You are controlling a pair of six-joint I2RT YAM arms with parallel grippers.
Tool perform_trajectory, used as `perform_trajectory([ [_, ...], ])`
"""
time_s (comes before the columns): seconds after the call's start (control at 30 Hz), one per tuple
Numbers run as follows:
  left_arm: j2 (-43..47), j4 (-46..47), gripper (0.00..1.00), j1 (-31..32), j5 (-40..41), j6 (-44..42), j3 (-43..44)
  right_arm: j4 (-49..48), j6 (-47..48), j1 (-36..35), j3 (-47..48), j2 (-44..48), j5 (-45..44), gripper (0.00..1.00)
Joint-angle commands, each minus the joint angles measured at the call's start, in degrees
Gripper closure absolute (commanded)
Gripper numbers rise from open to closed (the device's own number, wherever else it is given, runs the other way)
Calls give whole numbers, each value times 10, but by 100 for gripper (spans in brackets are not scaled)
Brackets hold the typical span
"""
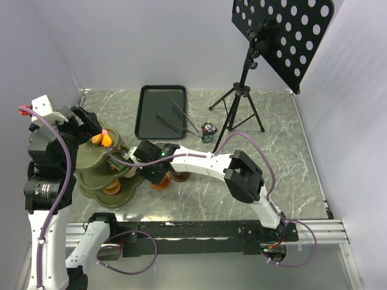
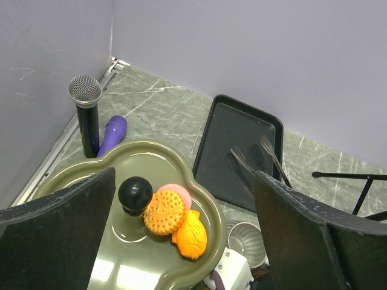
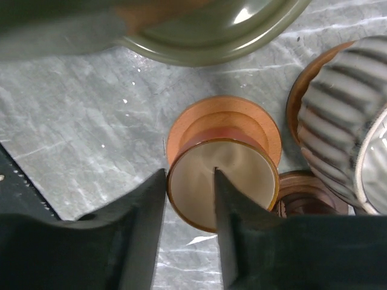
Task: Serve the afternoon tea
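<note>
A copper cup [image 3: 224, 175] stands on its brown-orange saucer [image 3: 242, 115] on the table. My right gripper [image 3: 189, 175] is open and straddles the cup's near rim, one finger outside the wall and one inside. Beside it are a ribbed grey cup [image 3: 344, 115] and a dark cup [image 3: 308, 193]. In the top view the right gripper [image 1: 158, 172] is just right of the green tiered stand [image 1: 97, 175]. My left gripper [image 2: 184, 175] hangs open above the stand's top tier, where a round orange biscuit [image 2: 164, 212], a pink pastry [image 2: 180, 192] and an orange fish pastry [image 2: 190, 234] lie by a black knob [image 2: 135, 193].
A black tray [image 1: 158, 109] with two metal forks [image 1: 178, 121] lies at the back. A music stand's tripod [image 1: 242, 96] and a small toy [image 1: 208, 132] stand behind the right arm. A microphone [image 2: 87, 115] and a purple object [image 2: 112, 133] sit by the left wall.
</note>
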State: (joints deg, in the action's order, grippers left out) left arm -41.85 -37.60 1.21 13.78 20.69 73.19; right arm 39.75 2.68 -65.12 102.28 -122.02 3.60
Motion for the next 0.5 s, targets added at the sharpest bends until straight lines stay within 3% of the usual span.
perform_trajectory([
  [0.0, 0, 10, 0, 1, -7, 1, 7, -12, 1, 0, -12, 24, -12, 52],
  [0.3, -3, 10, 0, 0, -1, -2, 13, -61, -6, 3, -78, 129, -35, 27],
  [0.47, -4, 11, 0, 0, 4, -1, 15, -92, -21, 11, -121, 210, -78, 19],
])
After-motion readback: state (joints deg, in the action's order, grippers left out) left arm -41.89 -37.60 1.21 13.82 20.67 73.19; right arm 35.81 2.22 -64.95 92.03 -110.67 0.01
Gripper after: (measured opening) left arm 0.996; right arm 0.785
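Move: Between and just beyond the right hand's half-open fingertips stands the orange cup on its coaster, its middle about 2 cm ahead, 2 cm left and 3 cm below. From that cup, the ribbed grey cup is some 9 cm farther out, and the dark cup about 4 cm farther out and 7 cm right. The tiered stand's middle lies roughly 20 cm left of the orange cup, 2 cm farther out. From the idle left hand, the orange cup is about 25 cm right, 4 cm back and 36 cm down. Opening further, from under half to about four-fifths, the right fingers come clear of the orange cup. The hand dips slightly while easing to the right, then rises faster, ending about 4 cm higher and 3 cm to the right, away from the cup and the tiered stand, with the fingers tipping up some 5 degrees. ##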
